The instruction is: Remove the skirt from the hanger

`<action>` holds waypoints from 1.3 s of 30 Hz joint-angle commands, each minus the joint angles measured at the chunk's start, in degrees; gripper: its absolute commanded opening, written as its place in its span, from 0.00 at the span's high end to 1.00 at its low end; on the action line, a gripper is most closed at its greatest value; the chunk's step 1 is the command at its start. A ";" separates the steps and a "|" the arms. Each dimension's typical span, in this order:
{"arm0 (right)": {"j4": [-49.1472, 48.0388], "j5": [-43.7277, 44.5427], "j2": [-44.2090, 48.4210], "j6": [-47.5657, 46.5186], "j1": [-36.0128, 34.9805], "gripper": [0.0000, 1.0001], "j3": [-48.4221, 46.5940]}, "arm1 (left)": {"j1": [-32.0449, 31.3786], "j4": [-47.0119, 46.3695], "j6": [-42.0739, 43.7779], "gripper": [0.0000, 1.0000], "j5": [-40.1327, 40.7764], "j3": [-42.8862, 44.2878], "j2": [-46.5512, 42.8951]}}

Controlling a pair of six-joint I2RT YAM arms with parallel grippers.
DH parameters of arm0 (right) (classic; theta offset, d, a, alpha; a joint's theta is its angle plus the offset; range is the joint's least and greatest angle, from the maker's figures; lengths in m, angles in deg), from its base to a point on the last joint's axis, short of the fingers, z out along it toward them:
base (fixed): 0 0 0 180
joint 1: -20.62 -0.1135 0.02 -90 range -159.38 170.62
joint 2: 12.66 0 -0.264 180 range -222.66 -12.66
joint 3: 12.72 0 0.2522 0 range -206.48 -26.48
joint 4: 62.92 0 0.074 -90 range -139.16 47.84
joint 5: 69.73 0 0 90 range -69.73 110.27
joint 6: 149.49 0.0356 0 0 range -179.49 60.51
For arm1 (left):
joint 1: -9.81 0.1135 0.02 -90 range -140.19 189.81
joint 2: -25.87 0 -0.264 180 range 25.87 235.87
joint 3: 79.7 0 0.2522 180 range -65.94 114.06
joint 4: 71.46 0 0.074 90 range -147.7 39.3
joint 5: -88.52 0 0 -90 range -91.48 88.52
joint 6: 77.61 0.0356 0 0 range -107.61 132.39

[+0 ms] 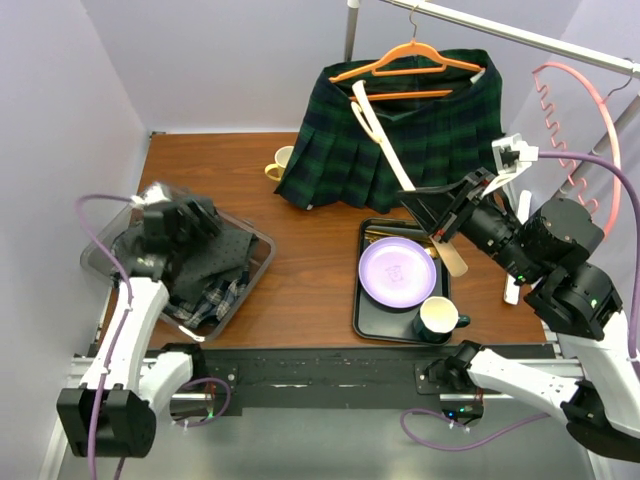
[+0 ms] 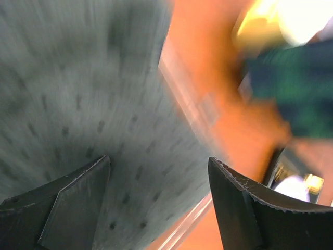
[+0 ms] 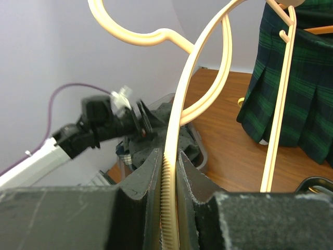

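Note:
My right gripper [image 1: 428, 208] [image 3: 169, 153] is shut on the ribbed bar of a bare cream hanger [image 1: 385, 150] [image 3: 190, 88], held tilted above the table's middle. A green plaid skirt [image 1: 430, 140] [image 3: 302, 104] hangs on an orange hanger [image 1: 400, 62] on the rack at the back. My left gripper [image 1: 195, 215] [image 2: 158, 159] is open over a clear bin [image 1: 255, 265] at the left. Nothing sits between its fingers. Grey dotted cloth [image 1: 215, 255] [image 2: 78, 78] lies in the bin just below it. The left wrist view is blurred.
A black tray [image 1: 362, 300] holds a purple plate [image 1: 397, 270], a dark mug [image 1: 437, 318] and gold cutlery. A yellow mug [image 1: 283, 162] stands beside the plaid skirt. A pink hanger [image 1: 575, 100] hangs from the rack bar [image 1: 520, 35] at the right.

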 commanded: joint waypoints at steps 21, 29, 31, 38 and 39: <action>-0.59 -6.92 0.08 2.90 0.00 1.00 -7.21 | -3.00 3.48 4.87 0.19 16.01 13.60 3.46; -0.24 -6.48 0.26 2.37 0.00 1.00 -7.82 | 1.03 -1.11 3.92 0.51 12.33 11.60 14.43; -0.16 -6.13 0.34 2.11 0.09 1.00 -8.00 | 3.84 -1.36 2.61 0.58 10.48 8.09 16.02; 0.72 -5.78 0.96 1.14 0.09 1.00 -8.35 | 5.88 -7.86 0.50 0.67 14.25 -4.92 16.38; 0.72 -5.69 1.22 1.14 0.09 1.00 -8.35 | 5.88 -7.96 -0.12 0.67 14.86 -6.06 16.47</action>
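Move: The grey spotted skirt lies heaped in the clear bin, its middle about 13 cm below the left hand, some 5 cm back and 3 cm left. The bin's middle is 5 cm back and 10 cm left, the plaid skirt shows 13 cm back and 3 cm left, and the yellow mug stands 17 cm ahead and 14 cm right, all about 15 cm down. From the right hand, the grey skirt lies some 38 cm left, 7 cm ahead and 44 cm below. The left hand dips about 11 cm and a little back onto the grey skirt with open fingers, rises some 18 cm while going forward, then drops again about 17 cm, drifting left and finally back, its fingers closing from wide to about a third open on the cloth as it tips down. Meanwhile the right hand keeps its pinch on the bare cream hanger and draws it up and back by 3 cm or so each way, turning slightly counter-clockwise. ##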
